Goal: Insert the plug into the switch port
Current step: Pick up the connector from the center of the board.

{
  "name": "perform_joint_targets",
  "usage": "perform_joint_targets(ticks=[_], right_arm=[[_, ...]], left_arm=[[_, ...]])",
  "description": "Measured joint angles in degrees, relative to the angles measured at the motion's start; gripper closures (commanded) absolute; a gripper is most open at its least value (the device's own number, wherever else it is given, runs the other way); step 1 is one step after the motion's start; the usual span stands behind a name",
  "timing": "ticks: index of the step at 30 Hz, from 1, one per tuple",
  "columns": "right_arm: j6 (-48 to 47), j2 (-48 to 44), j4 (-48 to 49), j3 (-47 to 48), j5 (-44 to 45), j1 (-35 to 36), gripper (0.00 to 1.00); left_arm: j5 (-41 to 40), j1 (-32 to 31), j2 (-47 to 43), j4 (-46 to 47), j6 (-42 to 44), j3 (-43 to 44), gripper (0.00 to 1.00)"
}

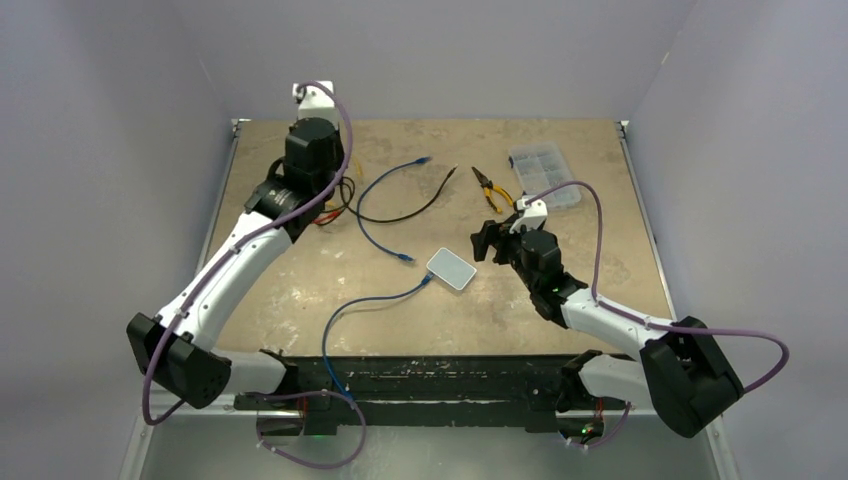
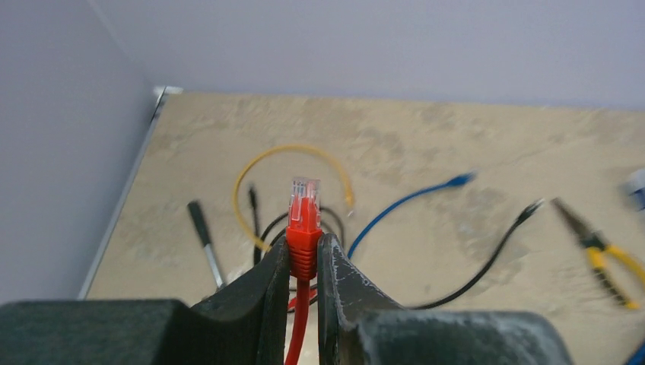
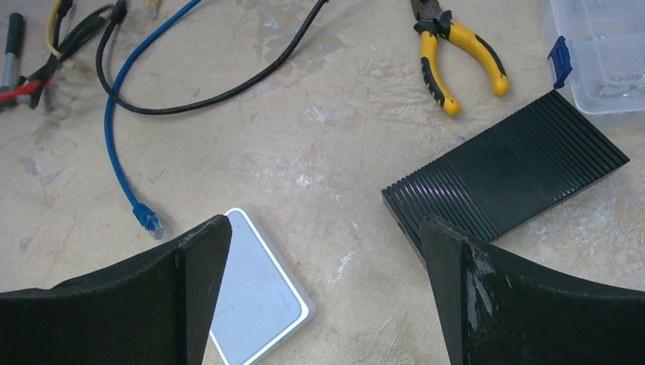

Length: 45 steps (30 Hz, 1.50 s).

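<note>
My left gripper (image 2: 304,243) is shut on a red plug (image 2: 303,209). It holds the plug raised over the table's far left, clear tip forward, with the red cable hanging down between the fingers. In the top view this gripper (image 1: 310,128) is high near the back left. The white switch (image 1: 451,268) lies flat mid-table with a blue cable (image 1: 370,305) in its near-left side. My right gripper (image 3: 323,224) is open and empty, hovering between the white switch (image 3: 255,293) and a black ribbed box (image 3: 506,179). In the top view it (image 1: 483,240) sits just right of the switch.
A loose blue cable (image 1: 375,200), a black cable (image 1: 420,205), yellow-handled pliers (image 1: 492,188) and a clear parts box (image 1: 545,170) lie at the back. A yellow cable (image 2: 262,163) and a pen-like tool (image 2: 204,236) lie at the far left.
</note>
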Motion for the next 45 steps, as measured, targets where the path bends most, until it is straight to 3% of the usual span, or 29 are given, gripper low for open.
perform_joint_targets(ticks=[7, 15, 21, 28, 39, 45], right_arm=[[0.0, 1.09, 0.0, 0.37, -1.07, 0.02, 0.04], [-0.02, 1.29, -0.02, 0.63, -1.18, 0.0, 0.04], [-0.02, 1.31, 0.04, 0.66, -1.25, 0.0, 0.04], [-0.02, 2.69, 0.37, 0.74, -1.25, 0.0, 0.04], [-0.02, 4.7, 0.39, 1.11, -1.73, 0.0, 0.04], [-0.09, 4.92, 0.42, 1.4, -2.6, 0.0, 0.04]], left_arm=[[-3.19, 0.02, 5.29, -5.11, -0.13, -6.73, 1.0], [-3.91, 0.02, 5.33, -8.87, 0.2, -4.22, 1.0], [-5.35, 0.0, 0.11, -10.38, 1.18, 1.05, 1.0], [-8.52, 0.0, -7.91, -9.84, 1.66, 0.11, 1.0], [-10.05, 0.0, 5.4, -18.91, 0.17, -2.95, 1.0], [-12.28, 0.0, 3.65, -21.27, 0.55, -1.14, 1.0]])
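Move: The left hand already holds the red plug, high above the board. The white switch box lies about 25 cm to its right, 10 cm back and 34 cm below. The black cable tangle is about 11 cm ahead, the hammer 8 cm ahead and 14 cm left, and the loose blue connector 7 cm back and 15 cm right, all some 35 cm lower. From the right hand, the white switch box lies about 8 cm left, 3 cm back and 12 cm below. Keeping the red plug pinched, the left hand shakes its cable above the tangle: down about 11 cm, up some 13, down again nearly as far, then starting back up. It drifts about 5 cm left and a little back, with the wrist tipping nose-down and rolling some 20 degrees. The open right hand sinks about 2 cm towards the board. ##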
